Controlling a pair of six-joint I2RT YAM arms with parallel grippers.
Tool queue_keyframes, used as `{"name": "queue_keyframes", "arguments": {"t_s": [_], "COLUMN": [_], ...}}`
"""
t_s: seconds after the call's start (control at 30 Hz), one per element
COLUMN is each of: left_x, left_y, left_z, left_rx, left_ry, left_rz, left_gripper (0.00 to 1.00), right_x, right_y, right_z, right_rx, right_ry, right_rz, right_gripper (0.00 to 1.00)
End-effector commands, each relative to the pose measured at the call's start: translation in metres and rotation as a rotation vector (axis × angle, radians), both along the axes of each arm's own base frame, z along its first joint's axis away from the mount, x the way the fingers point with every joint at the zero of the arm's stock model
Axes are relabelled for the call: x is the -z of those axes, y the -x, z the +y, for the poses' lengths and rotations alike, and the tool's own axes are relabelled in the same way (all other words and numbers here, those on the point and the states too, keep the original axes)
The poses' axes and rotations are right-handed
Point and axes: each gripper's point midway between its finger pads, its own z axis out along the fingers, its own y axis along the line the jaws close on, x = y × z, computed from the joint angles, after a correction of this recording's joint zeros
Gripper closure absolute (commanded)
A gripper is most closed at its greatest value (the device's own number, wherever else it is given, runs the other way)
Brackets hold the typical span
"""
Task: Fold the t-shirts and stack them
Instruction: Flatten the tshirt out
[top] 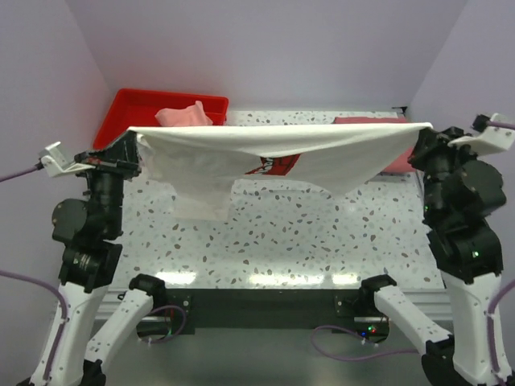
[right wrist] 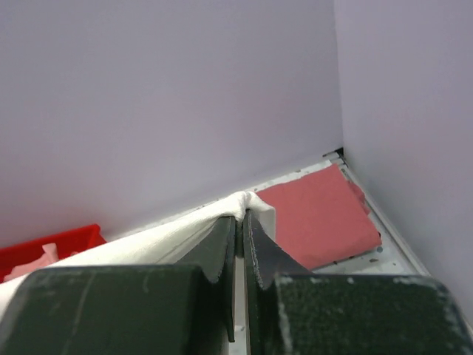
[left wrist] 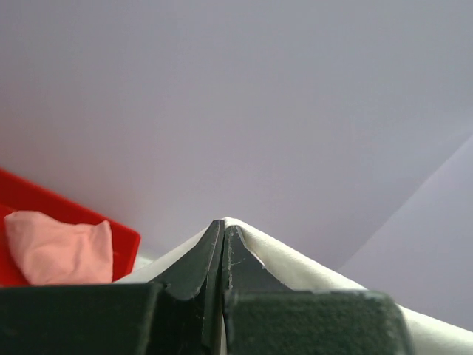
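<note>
A white t-shirt with a red chest print hangs stretched in the air between both arms, above the table. My left gripper is shut on its left end, with the white cloth draped over the closed fingertips. My right gripper is shut on its right end, the white cloth pinched at the fingertips. A sleeve dangles low on the left side. A pale pink t-shirt lies crumpled in the red tray. A dusty-red t-shirt lies folded flat at the back right corner of the table.
The red plastic tray stands at the back left against the wall. Pale walls close in the speckled table at the back and on both sides. The arm bases sit at the near edge.
</note>
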Motion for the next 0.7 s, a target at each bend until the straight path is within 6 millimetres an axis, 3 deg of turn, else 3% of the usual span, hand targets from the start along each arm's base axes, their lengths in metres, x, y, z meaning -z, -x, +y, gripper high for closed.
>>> {"name": "queue_keyframes", "arguments": {"t_s": [0.0,0.17,0.2,0.27,0.33,0.4,0.5,0.6,0.67], "left_x": [-0.05,-0.097,-0.104,-0.119,-0.122,-0.118,-0.1,-0.066,-0.027], "left_y": [0.043,0.109,0.118,0.136,0.138,0.123,0.089,0.042,0.0], "left_z": [-0.005,-0.005,-0.006,-0.007,-0.006,-0.007,-0.005,-0.004,-0.002], "left_rx": [0.087,0.175,0.188,0.215,0.215,0.198,0.144,0.082,0.012], "left_ry": [-0.009,-0.01,-0.014,-0.026,-0.026,-0.024,-0.016,-0.027,-0.05], "left_rz": [-0.118,-0.263,-0.283,-0.32,-0.311,-0.274,-0.186,-0.056,0.07], "left_gripper": [1.0,1.0,1.0,1.0,1.0,1.0,1.0,1.0,1.0], "right_x": [-0.017,-0.05,-0.06,-0.067,-0.076,-0.081,-0.072,-0.041,-0.011], "right_y": [0.033,0.083,0.096,0.104,0.107,0.105,0.076,0.031,-0.004], "right_z": [-0.008,-0.012,-0.015,-0.017,-0.02,-0.023,-0.021,-0.013,-0.005], "right_rx": [-0.003,-0.049,-0.052,-0.052,-0.037,-0.021,0.008,0.028,0.027], "right_ry": [-0.015,-0.046,-0.052,-0.045,-0.037,-0.021,0.004,0.032,0.049], "right_rz": [-0.019,-0.134,-0.174,-0.197,-0.203,-0.201,-0.137,-0.03,0.062], "right_gripper": [1.0,1.0,1.0,1.0,1.0,1.0,1.0,1.0,1.0]}}
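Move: I hold the white t-shirt stretched between both hands. The middle of the table, where it will be laid, is about 8 cm ahead of my left hand and 25 cm to its right, some 46 below; from my right hand it is 8 ahead and 30 left, 47 below. The pink shirt in the red tray sits about 30 cm straight ahead of my left hand, the tray's middle 7 to the left of that shirt. The folded red stack is 25 ahead and 9 right of my right hand. I keep both pinches on the t-shirt's top edge and swing it back towards my bases and up, about 14 cm back and 12 up with my left hand, slightly less with my right, tipping the fingers upward some 15 to 20 degrees. Then I reverse and start casting it forward and down, 5 to 7 cm forward, the fingers tipping down again. ##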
